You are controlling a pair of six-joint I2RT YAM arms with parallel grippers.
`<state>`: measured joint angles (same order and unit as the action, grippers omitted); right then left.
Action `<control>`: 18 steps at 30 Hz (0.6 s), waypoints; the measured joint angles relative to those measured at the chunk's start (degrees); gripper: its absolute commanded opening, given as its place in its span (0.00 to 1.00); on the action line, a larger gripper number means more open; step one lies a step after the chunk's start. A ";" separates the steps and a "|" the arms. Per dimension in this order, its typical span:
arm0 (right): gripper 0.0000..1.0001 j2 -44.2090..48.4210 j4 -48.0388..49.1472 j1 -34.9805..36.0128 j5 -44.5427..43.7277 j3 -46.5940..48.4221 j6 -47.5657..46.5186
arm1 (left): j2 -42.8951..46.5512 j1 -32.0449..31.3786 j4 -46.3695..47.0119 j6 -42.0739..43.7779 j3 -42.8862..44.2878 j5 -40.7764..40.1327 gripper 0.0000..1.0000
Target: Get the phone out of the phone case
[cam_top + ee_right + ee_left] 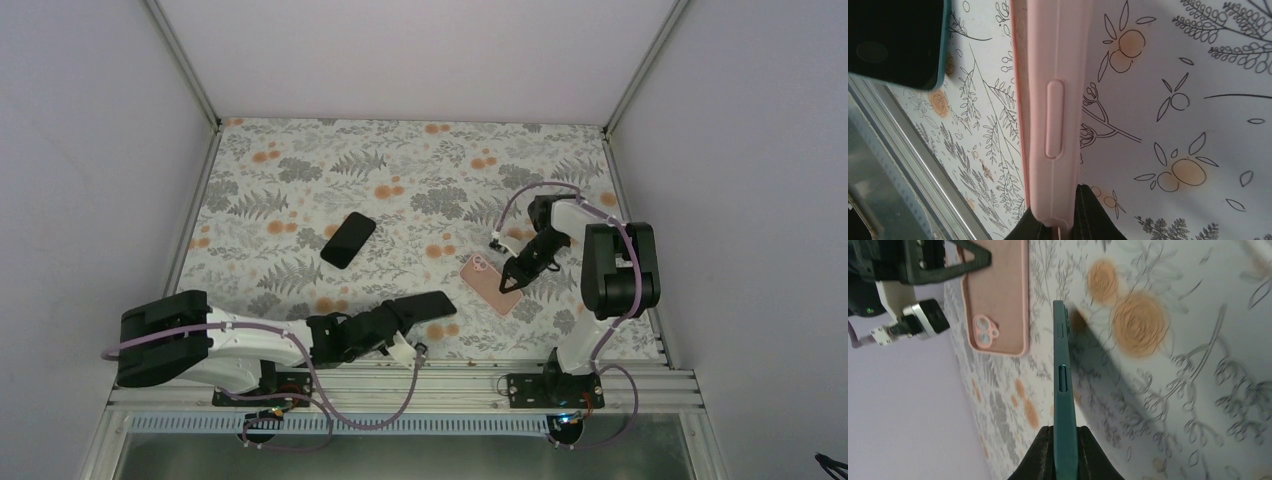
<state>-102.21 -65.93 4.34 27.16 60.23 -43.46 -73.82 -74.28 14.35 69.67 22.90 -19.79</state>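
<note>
My left gripper [398,320] is shut on the near end of a teal phone case [420,307], held level just above the table. In the left wrist view the case [1064,385] is edge-on between my fingers [1038,455]. In the right wrist view its dark screen side [893,40] faces up. My right gripper [515,276] is shut on the edge of a pink phone case [488,284], back side up with its camera cutout showing [982,332]. The pink case [1055,100] is edge-on in the right wrist view. Whether it holds a phone I cannot tell.
A bare black phone [348,240] lies flat on the floral tablecloth [300,170], left of centre. White walls close in the table on three sides. A metal rail [400,385] runs along the near edge by the arm bases.
</note>
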 measured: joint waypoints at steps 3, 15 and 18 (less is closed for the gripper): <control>0.04 0.00 0.81 -0.04 0.61 -0.96 -0.24 | -0.11 -1.90 -0.28 -1.57 0.24 0.76 0.05; 1.00 0.09 0.15 0.11 2.82 -4.52 0.17 | -8.66 -2.36 7.15 -0.72 -3.63 -2.23 0.86; 1.00 0.44 -1.90 0.48 1.81 -2.12 0.72 | -7.43 -2.32 8.09 -0.52 -2.86 -2.80 1.00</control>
<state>-101.78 -67.83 4.82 28.97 58.11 -42.74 -81.25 -76.60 22.44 69.14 20.03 -22.59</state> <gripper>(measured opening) 0.992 0.885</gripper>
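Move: The phone, out of its case, is pinched in the left hand, its middle about 2 cm ahead, 3 cm right and 2 cm below; its table spot is about 1 cm ahead, 4 cm right and 6 cm below. The case stands 15 cm right and 5 cm ahead, the black phone 11 cm left and 14 cm ahead. The right hand pinches the case, whose table spot is 3 cm left, 1 cm back, 3 cm below. The phone, still pinched, is taken down towards the table by the left hand, which eases back about 1 cm, then sinks some 4.5 cm, its fingers opening wide and letting go before it lifts slightly. The case is let go likewise: the right hand draws back about 2.5 cm while sinking 1.5 cm, spreads its fingers fully and rises again. ##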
